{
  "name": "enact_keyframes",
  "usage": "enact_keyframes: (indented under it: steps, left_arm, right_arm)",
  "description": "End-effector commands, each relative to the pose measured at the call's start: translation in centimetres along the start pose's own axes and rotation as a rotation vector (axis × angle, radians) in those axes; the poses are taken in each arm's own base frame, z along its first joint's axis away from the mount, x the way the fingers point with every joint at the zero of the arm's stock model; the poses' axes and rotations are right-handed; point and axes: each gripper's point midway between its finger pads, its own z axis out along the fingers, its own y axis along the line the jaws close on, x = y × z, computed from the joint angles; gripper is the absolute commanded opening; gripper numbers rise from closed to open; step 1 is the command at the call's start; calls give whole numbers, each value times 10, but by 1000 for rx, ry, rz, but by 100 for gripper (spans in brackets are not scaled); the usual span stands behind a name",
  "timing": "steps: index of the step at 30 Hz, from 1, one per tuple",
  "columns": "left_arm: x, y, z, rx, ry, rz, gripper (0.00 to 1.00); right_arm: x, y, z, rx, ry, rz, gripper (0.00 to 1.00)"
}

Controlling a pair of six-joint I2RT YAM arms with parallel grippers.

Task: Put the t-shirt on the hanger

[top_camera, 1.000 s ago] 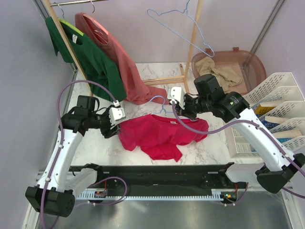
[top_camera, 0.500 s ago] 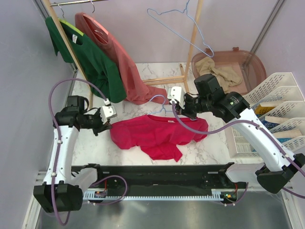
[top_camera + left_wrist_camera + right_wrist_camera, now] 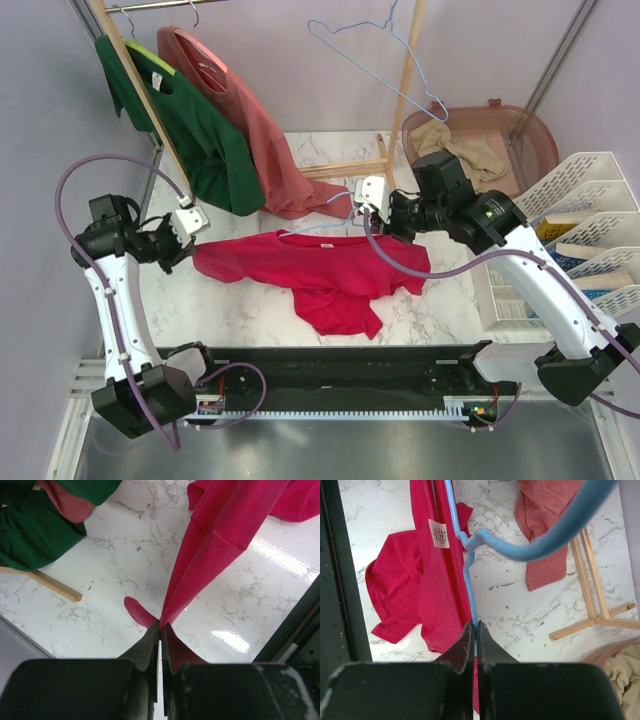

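The crimson t-shirt [image 3: 320, 275] lies spread on the marble table, stretched out to the left. My left gripper [image 3: 190, 232] is shut on its left edge. In the left wrist view the red cloth [image 3: 225, 525] rises taut from the pinched fingertips [image 3: 161, 625]. My right gripper [image 3: 372, 205] sits at the shirt's collar, shut on the pale-blue wire of the hanger [image 3: 470, 580]. In the right wrist view that wire runs along inside the neck opening beside the label [image 3: 439, 533], and the hook curves off to the upper right.
A salmon-pink shirt [image 3: 260, 140] and a dark green shirt [image 3: 200, 130] hang on the wooden rack [image 3: 405, 80], with another blue wire hanger [image 3: 390, 60] above. A brown basket [image 3: 530, 125] of beige cloth and a white tray rack [image 3: 590, 220] stand at the right.
My left gripper closed on the t-shirt's left edge and drew it out to the left, stretching the cloth flat. The right gripper stayed at the collar, still gripping the hanger.
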Motion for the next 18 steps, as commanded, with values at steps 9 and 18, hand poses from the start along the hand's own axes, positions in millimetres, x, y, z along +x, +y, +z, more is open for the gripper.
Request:
enact_keyframes:
  steps: [9, 18]
  left_arm:
    - [-150, -16, -53, 0, -454, 67, 66]
    - [-267, -46, -27, 59, -616, 168, 70]
  right_arm:
    - [-79, -29, -53, 85, -122, 85, 0]
    - [-53, -5, -77, 133, -78, 211, 0]
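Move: From the left hand, shut on the tip of the red t-shirt's left sleeve, the held blue hanger's hook stands some 34 cm to the right, 7 cm ahead and 11 cm higher. The hanger's left shoulder, in the collar, is about 21 cm right, 4 cm ahead and 4 cm up; the green shirt's lower hem hangs roughly 20 cm ahead, 10 cm right and 12 cm lower. From the right hand the hook is about 7 cm left, 6 cm ahead and 4 cm up. Up and to the right swings the left hand, roughly 17 cm up and 15 cm across towards the hanger's hook; its fingers open wide and let go of the sleeve, and the wrist turns clockwise as the fingers tip up towards level. The right hand keeps its pinch on the hanger with the t-shirt and lifts them about 9 cm, first a touch forward, then easing back and right. ##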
